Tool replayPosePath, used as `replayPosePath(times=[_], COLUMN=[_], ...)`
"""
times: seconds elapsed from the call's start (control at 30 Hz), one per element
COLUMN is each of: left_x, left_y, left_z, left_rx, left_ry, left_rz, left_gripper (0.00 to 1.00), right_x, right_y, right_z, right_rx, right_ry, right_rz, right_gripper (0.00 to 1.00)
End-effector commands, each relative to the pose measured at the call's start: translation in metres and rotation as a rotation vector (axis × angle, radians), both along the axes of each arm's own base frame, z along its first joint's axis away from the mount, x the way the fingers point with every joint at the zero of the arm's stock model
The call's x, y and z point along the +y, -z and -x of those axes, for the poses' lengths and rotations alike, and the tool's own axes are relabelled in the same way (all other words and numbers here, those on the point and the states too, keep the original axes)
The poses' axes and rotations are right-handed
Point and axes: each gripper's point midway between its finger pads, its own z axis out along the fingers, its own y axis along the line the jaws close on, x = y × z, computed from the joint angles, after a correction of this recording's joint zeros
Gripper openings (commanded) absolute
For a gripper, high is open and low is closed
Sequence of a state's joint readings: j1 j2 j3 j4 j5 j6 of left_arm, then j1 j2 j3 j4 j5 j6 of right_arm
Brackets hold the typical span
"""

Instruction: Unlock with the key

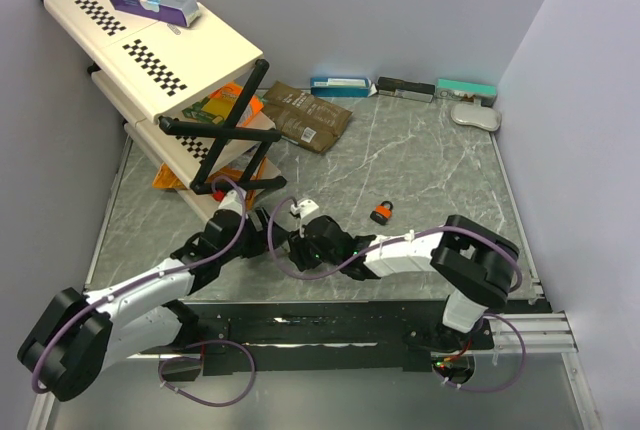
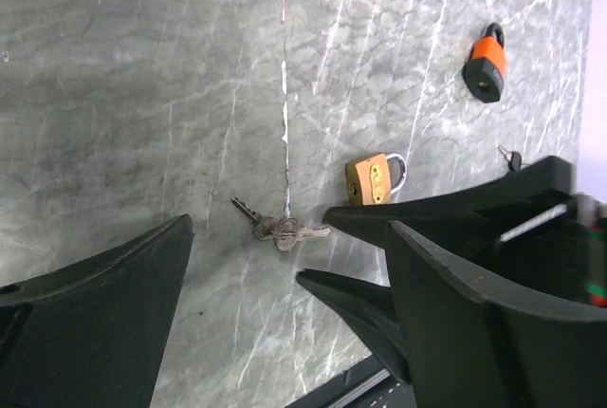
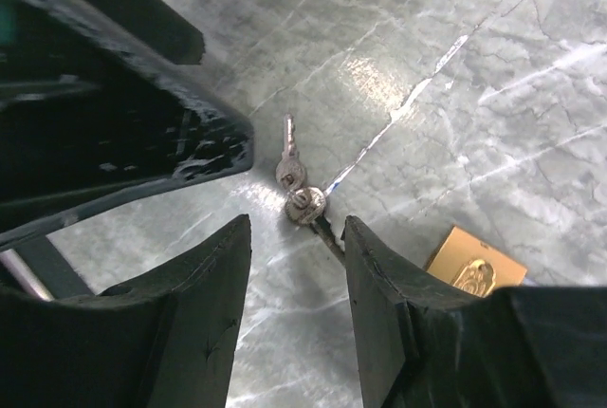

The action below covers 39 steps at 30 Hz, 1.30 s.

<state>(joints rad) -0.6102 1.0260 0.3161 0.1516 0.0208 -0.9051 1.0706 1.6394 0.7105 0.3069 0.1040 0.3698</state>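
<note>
A bunch of silver keys (image 2: 280, 229) lies flat on the grey marbled table, also seen in the right wrist view as keys (image 3: 298, 195). A brass padlock (image 2: 376, 178) lies just beside them, its corner showing as the brass padlock (image 3: 474, 262). My right gripper (image 3: 296, 228) is open just short of the keys, with nothing between its fingers. My left gripper (image 2: 289, 228) is open wide over the same spot, facing the right gripper's fingers (image 2: 408, 216). In the top view both grippers, left (image 1: 258, 222) and right (image 1: 303, 242), meet and hide the keys.
An orange padlock (image 1: 382, 212) lies to the right, with a small dark key (image 2: 510, 157) near it. A folding rack (image 1: 160, 45) carrying boxes stands at the back left. A brown packet (image 1: 305, 113) and flat boxes (image 1: 405, 88) lie by the back wall.
</note>
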Motion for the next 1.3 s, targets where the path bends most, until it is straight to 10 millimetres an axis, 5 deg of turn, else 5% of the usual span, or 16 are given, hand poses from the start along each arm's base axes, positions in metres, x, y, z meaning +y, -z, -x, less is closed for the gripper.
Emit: replayPosePath(times=[0.0, 0.73, 1.27], left_x=[0.005, 0.003, -0.009], left_y=[-0.011, -0.009, -0.014], left_z=[-0.009, -0.008, -0.012], left_rx=[-0.032, -0.014, -0.006], left_ry=[-0.073, -0.075, -0.049], left_rz=[0.032, 0.053, 0.09], left_gripper=[0.87, 0.86, 0.88], right_x=[0.021, 0.026, 0.011], right_y=[-0.012, 0.019, 0.023], right_z=[-0.013, -0.018, -0.013], right_rx=[-0.063, -0.07, -0.03], right_ry=[-0.023, -0.036, 0.032], right_rz=[-0.04, 0.019, 0.009], right_gripper=[0.51, 0.45, 0.02])
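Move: From the right hand, the joined keys lie on the table about 2 cm ahead, 2 cm to its left and some 3 cm below. At that same table level, the brass padlock is roughly 4 cm ahead and 5 cm right, and the orange padlock about 9 cm ahead and 18 cm right. The left hand has the keys some 4 cm ahead, 3 cm right and 6 cm below. The right hand eases about 3 cm forward-left and down onto the keys, then closes and pinches them. ##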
